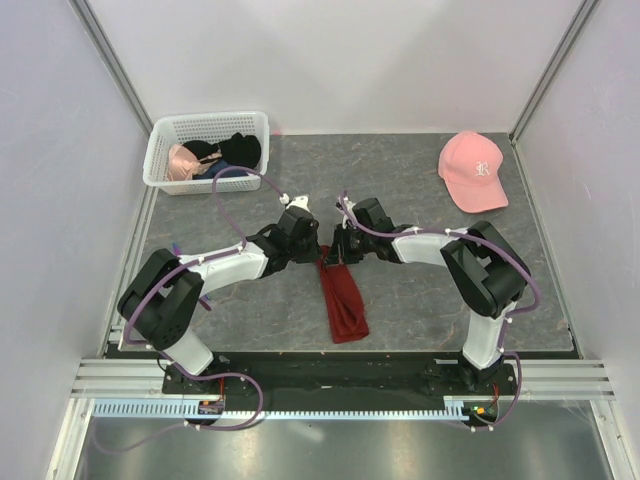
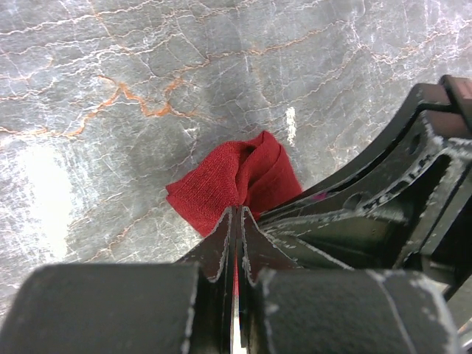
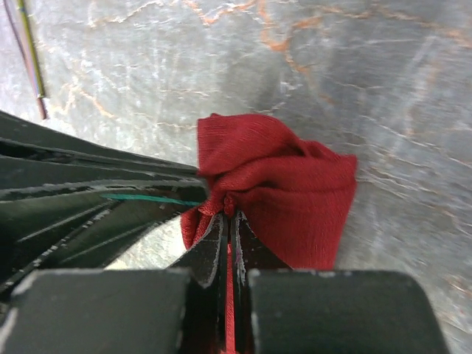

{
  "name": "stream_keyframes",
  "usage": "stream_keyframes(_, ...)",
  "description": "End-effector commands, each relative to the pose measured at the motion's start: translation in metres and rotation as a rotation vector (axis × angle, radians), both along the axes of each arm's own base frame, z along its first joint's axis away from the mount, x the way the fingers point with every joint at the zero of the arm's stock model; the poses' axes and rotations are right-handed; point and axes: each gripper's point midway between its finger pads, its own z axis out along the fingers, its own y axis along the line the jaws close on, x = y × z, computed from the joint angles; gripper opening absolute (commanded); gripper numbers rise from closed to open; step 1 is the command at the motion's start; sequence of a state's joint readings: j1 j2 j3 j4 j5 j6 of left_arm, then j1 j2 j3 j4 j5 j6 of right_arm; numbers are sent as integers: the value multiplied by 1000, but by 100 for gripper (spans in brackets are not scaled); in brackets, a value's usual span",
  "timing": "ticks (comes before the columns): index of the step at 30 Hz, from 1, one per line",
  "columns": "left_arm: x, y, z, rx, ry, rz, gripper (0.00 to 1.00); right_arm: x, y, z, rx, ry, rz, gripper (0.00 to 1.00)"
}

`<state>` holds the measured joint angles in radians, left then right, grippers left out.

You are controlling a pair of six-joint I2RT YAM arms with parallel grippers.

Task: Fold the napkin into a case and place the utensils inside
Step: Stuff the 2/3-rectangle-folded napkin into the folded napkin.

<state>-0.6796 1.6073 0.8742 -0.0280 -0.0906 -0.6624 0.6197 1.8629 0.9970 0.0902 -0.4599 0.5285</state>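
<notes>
The dark red napkin (image 1: 342,298) lies as a narrow strip running from mid-table toward the near edge. Its far end is pinched between both grippers, which meet side by side there. My left gripper (image 1: 318,250) is shut on one corner of the cloth (image 2: 232,181), with red fabric bunched just past its tips (image 2: 237,210). In the right wrist view the right gripper (image 3: 230,214) is shut on the neighbouring corner, and the napkin (image 3: 291,195) puffs up ahead of it. From above, the right gripper (image 1: 336,252) sits just right of the left one. The utensils are partly hidden by the left arm.
A white basket (image 1: 160,160) with pink and black garments stands at the far left. A pink baseball cap (image 1: 472,170) lies at the far right. Grey marbled table surface (image 1: 420,300) surrounds the napkin.
</notes>
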Motion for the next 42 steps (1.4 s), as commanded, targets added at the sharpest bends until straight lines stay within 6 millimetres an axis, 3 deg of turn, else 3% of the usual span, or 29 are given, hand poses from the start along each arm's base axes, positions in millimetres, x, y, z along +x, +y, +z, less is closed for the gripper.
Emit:
stream_keyframes(1,12,-15,18,-81,-38,-4,2,-2,24,10,85,5,41,0)
stream_keyframes(6,-3,-8,2,-86,5,2,2,29,39,17,133,-9,-28,2)
stream_keyframes(9,-8,-5,-1,-82,16,-3,2,33,35,12,176,44,-85,6)
stream_keyframes(10,-8,-4,-2,-79,18,-2,2,42,38,33,257,-8,-99,8)
stream_keyframes(12,-12,-1,-7,-66,29,0,2,48,30,52,387,22,-171,16)
stream_keyframes(15,-18,1,-15,-71,46,0,2,56,32,63,441,61,-192,19)
stream_keyframes(19,-21,3,-18,-70,50,-1,2,54,40,47,489,145,-220,21)
stream_keyframes(23,-19,7,-9,-57,12,-6,2,43,54,38,457,174,-165,26)
stream_keyframes(29,-11,10,1,-28,-4,4,2,25,44,25,355,179,-132,45)
stream_keyframes(36,-12,14,-1,-14,10,11,2,17,31,47,312,123,-106,47)
stream_keyframes(42,-13,15,5,-17,-2,12,2,16,24,51,301,111,-116,51)
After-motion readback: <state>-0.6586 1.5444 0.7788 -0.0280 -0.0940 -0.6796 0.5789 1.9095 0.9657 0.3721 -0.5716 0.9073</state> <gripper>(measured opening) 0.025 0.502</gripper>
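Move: Both hands already pinch the napkin's bunched far end. Its middle lies about 8 cm back and 4 cm to the right of the left hand, some 4 cm below. From the right hand it lies about 7 cm back, 2 cm to the right and 2 cm below, with the left gripper's fingertips roughly 3 cm to the left and 1 cm farther out. Right hand edges left-forward, opens and rises some 3 cm; left, still pinching, draws the napkin 2.5 cm left. ##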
